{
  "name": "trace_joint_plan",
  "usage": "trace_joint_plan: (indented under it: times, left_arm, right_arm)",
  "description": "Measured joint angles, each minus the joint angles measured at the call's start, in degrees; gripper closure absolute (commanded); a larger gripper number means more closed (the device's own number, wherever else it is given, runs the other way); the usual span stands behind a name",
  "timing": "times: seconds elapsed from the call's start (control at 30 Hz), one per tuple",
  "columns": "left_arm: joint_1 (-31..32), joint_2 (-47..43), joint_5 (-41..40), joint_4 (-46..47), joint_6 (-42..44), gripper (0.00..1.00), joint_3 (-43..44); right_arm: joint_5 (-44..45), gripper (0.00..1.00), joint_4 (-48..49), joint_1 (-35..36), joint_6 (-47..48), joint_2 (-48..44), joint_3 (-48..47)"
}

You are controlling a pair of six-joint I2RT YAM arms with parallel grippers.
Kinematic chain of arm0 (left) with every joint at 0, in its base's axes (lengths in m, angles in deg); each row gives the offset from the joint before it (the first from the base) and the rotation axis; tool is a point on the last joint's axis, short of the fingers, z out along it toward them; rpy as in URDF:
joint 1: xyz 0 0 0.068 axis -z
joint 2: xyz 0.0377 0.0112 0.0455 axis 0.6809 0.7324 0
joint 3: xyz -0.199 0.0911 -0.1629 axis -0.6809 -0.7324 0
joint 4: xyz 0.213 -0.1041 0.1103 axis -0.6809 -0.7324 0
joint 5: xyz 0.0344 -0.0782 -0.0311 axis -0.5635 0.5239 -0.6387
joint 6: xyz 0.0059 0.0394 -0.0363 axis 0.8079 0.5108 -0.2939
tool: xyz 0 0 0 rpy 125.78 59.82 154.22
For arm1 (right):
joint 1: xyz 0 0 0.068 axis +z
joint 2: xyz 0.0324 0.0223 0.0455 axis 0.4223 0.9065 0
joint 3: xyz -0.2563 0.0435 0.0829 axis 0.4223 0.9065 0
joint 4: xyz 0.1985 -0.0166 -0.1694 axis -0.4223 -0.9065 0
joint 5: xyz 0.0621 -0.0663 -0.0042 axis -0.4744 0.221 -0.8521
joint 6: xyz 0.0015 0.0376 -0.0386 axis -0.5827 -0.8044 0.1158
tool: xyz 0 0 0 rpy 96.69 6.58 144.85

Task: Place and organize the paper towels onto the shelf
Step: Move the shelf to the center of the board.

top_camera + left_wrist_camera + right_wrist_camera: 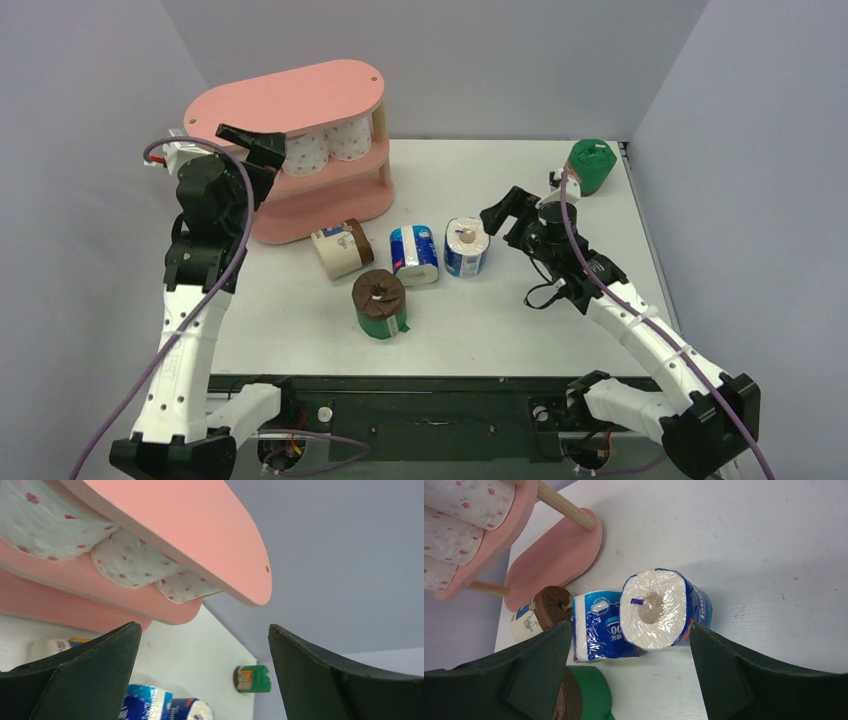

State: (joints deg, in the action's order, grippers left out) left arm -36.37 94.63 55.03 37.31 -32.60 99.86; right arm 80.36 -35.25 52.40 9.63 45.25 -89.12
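Note:
The pink shelf (pixel 290 100) stands at the back left. Dotted white rolls (pixel 330 145) stand on its middle tier; the left wrist view shows three (pixel 130 560). My left gripper (pixel 262 150) is open and empty, raised in front of that tier. On the table lie a beige roll (pixel 338 250), a blue-and-white roll on its side (pixel 415 255), an upright blue-and-white roll (pixel 466 245) and a green-and-brown roll (pixel 380 303). Another green roll (pixel 590 165) sits far right. My right gripper (pixel 510 215) is open, just right of and above the upright blue roll (pixel 656 607), not touching it.
The shelf's bottom tier (pixel 559 555) holds nothing that I can see. Grey walls close the back and both sides. The green roll sits near the back right corner (pixel 252 678). The four middle rolls cluster close together in front of the shelf.

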Motion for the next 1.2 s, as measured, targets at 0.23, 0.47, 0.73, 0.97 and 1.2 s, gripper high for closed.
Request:
trace_joint_plan:
  times: [0.23,0.47,0.73,0.97,1.2]
  left_arm:
    - [-6.4,5.9,8.0,12.3,-12.4,0.23,-7.0]
    - [-8.5,7.1,6.7,21.4,-18.7,0.25,-11.8]
    - [-8.5,7.7,2.8,28.5,-19.4,0.29,-11.8]
    - [-8.5,11.6,2.2,31.3,-20.0,0.31,-11.8]
    - [-8.5,14.1,2.1,31.4,-20.3,0.30,-11.8]
  right_arm:
    - [0.1,0.17,-3.3,0.0,0.2,-8.9,3.5]
    - [0.4,0.17,-7.0,0.0,1.0,-13.7,3.7]
    - [0.9,0.17,-9.0,-0.1,1.8,-14.8,3.8]
    - [1.1,0.17,-9.7,-0.7,2.2,-14.8,4.6]
    - [1.5,0.17,-10.3,-1.2,3.1,-15.1,4.6]
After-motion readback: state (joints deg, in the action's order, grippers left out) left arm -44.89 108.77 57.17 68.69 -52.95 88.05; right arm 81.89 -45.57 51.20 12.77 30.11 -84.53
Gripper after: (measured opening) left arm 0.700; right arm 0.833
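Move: The middle of the shelf's top board lies about 17 cm ahead of the left hand, 5 cm right and 5 cm below. Its near-left edge is only some 10 cm ahead, 3 cm left and 4 cm down. Under the board, the leftmost flowered roll is roughly 14 cm ahead, 5 cm left and 14 cm down; the middle one is 17 cm ahead, 4 cm right. From the right hand, the board's middle is about 18 cm ahead, 40 cm left and 12 cm higher. The left hand reaches forward some 10 cm and about 4 cm left to the near-left edge of the shelf's top board, dipping, rising again and then sinking to end about 4 cm lower, while it rolls some 20 degrees with its left side dropping and the still-open fingers narrow to about two thirds, one over the board and one under it. Meanwhile the empty right hand draws back about 5 cm and moves 4 cm right, away from the shelf and the standing blue-white roll, its fingers staying open. ##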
